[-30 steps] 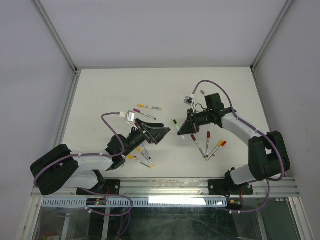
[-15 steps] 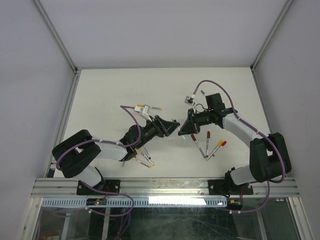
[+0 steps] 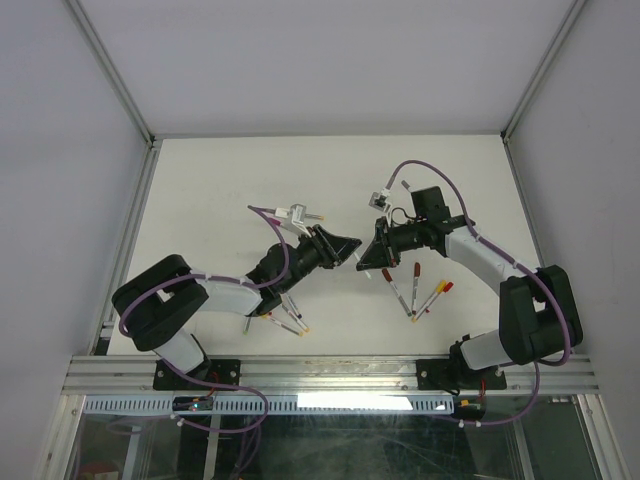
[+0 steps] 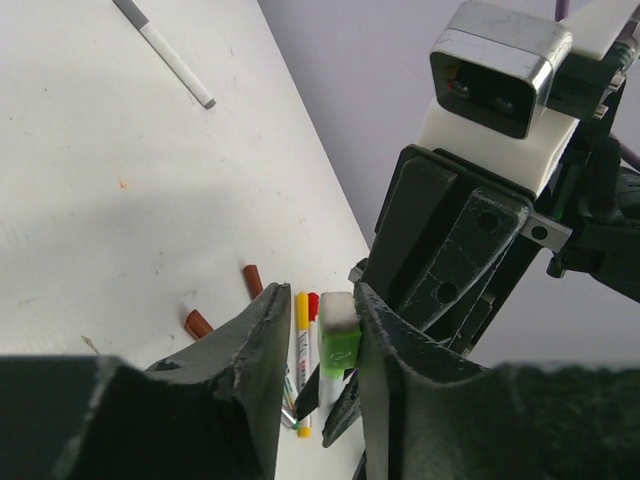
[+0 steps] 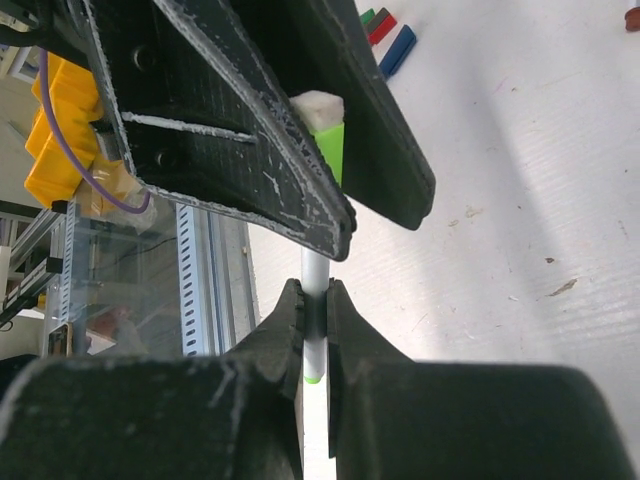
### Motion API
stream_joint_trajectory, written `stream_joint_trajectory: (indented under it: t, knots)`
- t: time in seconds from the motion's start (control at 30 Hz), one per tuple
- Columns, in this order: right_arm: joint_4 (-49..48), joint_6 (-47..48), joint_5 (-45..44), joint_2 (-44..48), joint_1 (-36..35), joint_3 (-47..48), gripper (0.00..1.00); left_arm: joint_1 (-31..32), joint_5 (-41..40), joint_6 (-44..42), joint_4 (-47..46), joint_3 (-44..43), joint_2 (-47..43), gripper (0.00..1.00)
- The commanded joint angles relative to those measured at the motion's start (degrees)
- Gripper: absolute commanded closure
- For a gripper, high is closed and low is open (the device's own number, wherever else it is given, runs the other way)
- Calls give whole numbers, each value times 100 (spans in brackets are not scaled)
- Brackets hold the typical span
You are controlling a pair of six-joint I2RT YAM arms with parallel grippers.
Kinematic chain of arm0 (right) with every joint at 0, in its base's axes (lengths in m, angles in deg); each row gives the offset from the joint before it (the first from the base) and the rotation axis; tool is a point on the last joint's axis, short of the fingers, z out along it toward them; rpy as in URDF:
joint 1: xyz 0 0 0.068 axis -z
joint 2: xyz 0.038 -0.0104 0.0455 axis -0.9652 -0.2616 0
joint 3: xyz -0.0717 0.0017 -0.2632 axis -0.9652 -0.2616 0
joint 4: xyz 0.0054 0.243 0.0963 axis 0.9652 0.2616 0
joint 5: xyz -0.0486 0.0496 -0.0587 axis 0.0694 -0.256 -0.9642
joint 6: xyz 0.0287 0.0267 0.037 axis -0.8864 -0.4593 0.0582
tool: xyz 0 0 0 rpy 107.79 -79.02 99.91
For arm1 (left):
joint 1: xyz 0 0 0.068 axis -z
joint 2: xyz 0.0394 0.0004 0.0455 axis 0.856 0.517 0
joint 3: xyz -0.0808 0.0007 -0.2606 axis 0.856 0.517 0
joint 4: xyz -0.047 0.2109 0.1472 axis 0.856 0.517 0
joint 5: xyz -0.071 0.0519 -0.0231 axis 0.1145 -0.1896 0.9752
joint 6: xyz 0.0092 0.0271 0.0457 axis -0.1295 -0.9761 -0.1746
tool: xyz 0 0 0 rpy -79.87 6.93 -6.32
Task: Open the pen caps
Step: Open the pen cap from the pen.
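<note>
My right gripper (image 5: 315, 295) is shut on the thin white barrel of a pen (image 5: 314, 272) and holds it above the table. The pen's green cap (image 4: 338, 345) has a white end and sits between my left gripper's (image 4: 318, 310) fingers. It rests against the right finger (image 4: 385, 350), and a gap shows on the side of the other finger. In the top view the left gripper (image 3: 348, 246) and the right gripper (image 3: 366, 257) meet tip to tip at mid-table. Two pens with dark red caps (image 4: 253, 280) lie on the table below.
Red- and yellow-capped pens (image 3: 415, 292) lie near the right arm, and more pens (image 3: 285, 317) lie by the left arm. A pen with a grey cap lies farther off. Green, red and blue caps (image 5: 385, 30) lie together on the table.
The left arm has swung right to meet the right gripper, and its jaws have narrowed around the green cap. The right arm has held still with the pen.
</note>
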Motion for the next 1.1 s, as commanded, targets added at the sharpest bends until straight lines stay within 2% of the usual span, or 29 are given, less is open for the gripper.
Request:
stream_joint_trajectory:
  t: [0.0, 0.2, 0.23, 0.37, 0.7, 1.07]
  knots:
    - [-122, 73, 35, 145, 38, 178, 100, -25, -59, -41, -57, -174, -39, 71]
    - [-134, 82, -75, 112, 39, 162, 100, -26, -87, -120, -94, -156, -89, 98]
    - [-142, 82, -87, 104, 38, 167, 100, -26, -81, -120, -142, -140, -103, 100]
    - [-151, 84, -102, 83, 13, 139, 100, -172, -176, -305, -347, -87, -228, 100]
    - [-22, 40, -447, 35, -66, 230, 100, -1612, -83, -792, 529, -1184, -358, 100]
    - [7, -85, -647, -86, -31, 287, 100, -1910, -394, -1242, 1049, -1984, -337, 100]
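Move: The pen's green cap sits right between the left hand's open fingers, no more than 1 cm to their right and about level with them. From the right hand, already gripping the pen near its tail, the cap is roughly 5 cm ahead, 2 cm left and 3 cm up. On the table some 14 cm below the right hand, one dark red pen lies about 8 cm right and 1 cm back, another 13 cm right and 1 cm back. Closing in place first, the left fingers pinch the green cap while the right hand keeps its grip on the pen. Then both hands travel together, forward about 6 cm and up, the left rising 4 cm and the right some 2.5 cm, away from the dark red pens. The right hand rolls about 15 degrees, its forward side rising. ##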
